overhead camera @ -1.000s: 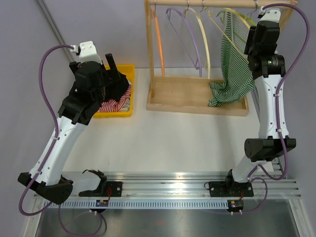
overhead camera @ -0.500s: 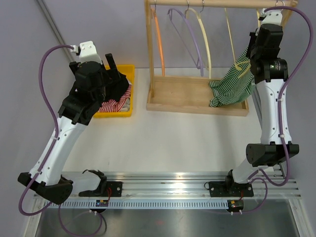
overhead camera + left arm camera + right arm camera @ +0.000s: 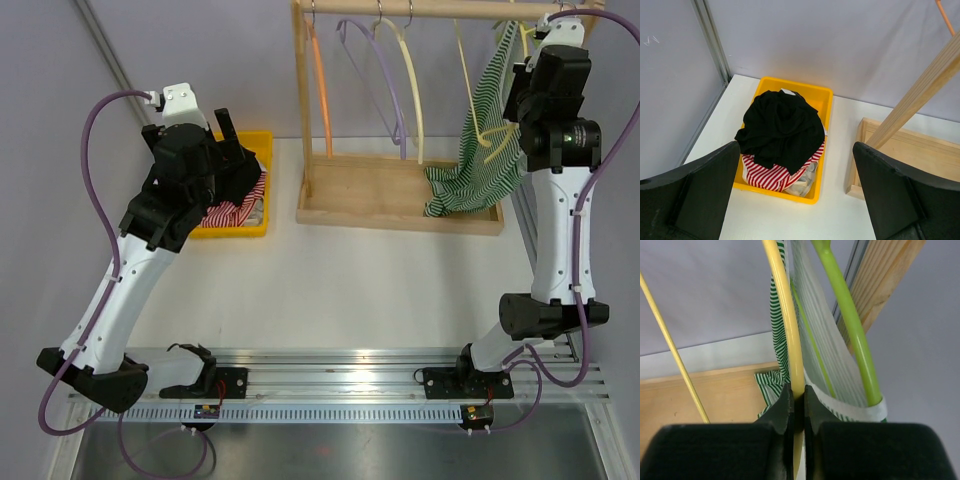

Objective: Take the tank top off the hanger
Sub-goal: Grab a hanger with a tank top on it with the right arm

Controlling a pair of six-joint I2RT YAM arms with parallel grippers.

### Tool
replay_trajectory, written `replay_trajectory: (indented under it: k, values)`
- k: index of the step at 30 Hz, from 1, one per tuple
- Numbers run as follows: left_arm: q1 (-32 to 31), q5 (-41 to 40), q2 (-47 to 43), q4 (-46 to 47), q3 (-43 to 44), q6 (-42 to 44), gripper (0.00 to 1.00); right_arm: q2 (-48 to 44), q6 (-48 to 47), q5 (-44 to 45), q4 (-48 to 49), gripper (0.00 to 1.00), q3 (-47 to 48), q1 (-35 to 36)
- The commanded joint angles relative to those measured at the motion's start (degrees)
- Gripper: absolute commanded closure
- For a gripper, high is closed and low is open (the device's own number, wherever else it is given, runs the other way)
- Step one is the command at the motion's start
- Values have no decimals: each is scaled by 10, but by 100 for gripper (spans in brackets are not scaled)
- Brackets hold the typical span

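Observation:
The green-and-white striped tank top (image 3: 482, 150) hangs at the right end of the wooden rack, its lower part bunched on the rack's base. In the right wrist view the tank top (image 3: 816, 342) hangs on a green hanger, behind a yellow hanger (image 3: 785, 315). My right gripper (image 3: 796, 395) is shut on the yellow hanger's arm, just below the fabric's white hem. From above, the right wrist (image 3: 555, 100) hides its fingers. My left gripper (image 3: 796, 200) hangs open over the table by the yellow bin, holding nothing.
A yellow bin (image 3: 790, 82) at the left holds black and red-striped clothes. The wooden rack (image 3: 400, 195) has a top rail carrying orange (image 3: 322, 80), purple (image 3: 385, 80) and cream (image 3: 412, 90) hangers. A metal post stands behind the bin.
My right gripper has closed onto the yellow hanger and the wrist has shifted right and up. The tank top swung with it. The left arm has not moved.

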Motion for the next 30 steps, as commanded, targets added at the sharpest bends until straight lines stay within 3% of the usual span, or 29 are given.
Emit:
replay_trajectory:
  k: [1, 17, 30]
  values:
    - [-3, -6, 1, 25, -2, 11, 1, -24, -6, -24, 48, 100, 85, 22]
    - [-3, -5, -9, 25, -3, 11, 1, 71, -101, 110, 33, 100, 182, 192]
    - [-3, -3, -7, 25, -6, 11, 1, 42, -133, 219, 58, 100, 150, 202]
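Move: The right hand already grips the yellow hanger and is taking it left along the rail, where the pale hanger stands about 17 cm to the left, 5 cm ahead and 5 cm lower. The purple hanger is some 21 cm left, also 5 cm ahead. The green hanger lies roughly 4 cm right and 4 cm ahead; the green-striped tank top hangs about 3 cm left, 6 cm ahead and 15 cm below. From the left hand, that tank top is some 48 cm right and 12 cm ahead. With its fingers still shut on the yellow hanger, the right hand first draws back about 2 cm and lifts 3 to 4 cm, then sweeps left below the rail, away from the rack's right upright and easing forward again. It slows about 12 cm left of where it began and comes back right a centimetre or two, the wrist rolling some 15 degrees so that its left side dips, and swinging a little counter-clockwise before giving part of that back. ##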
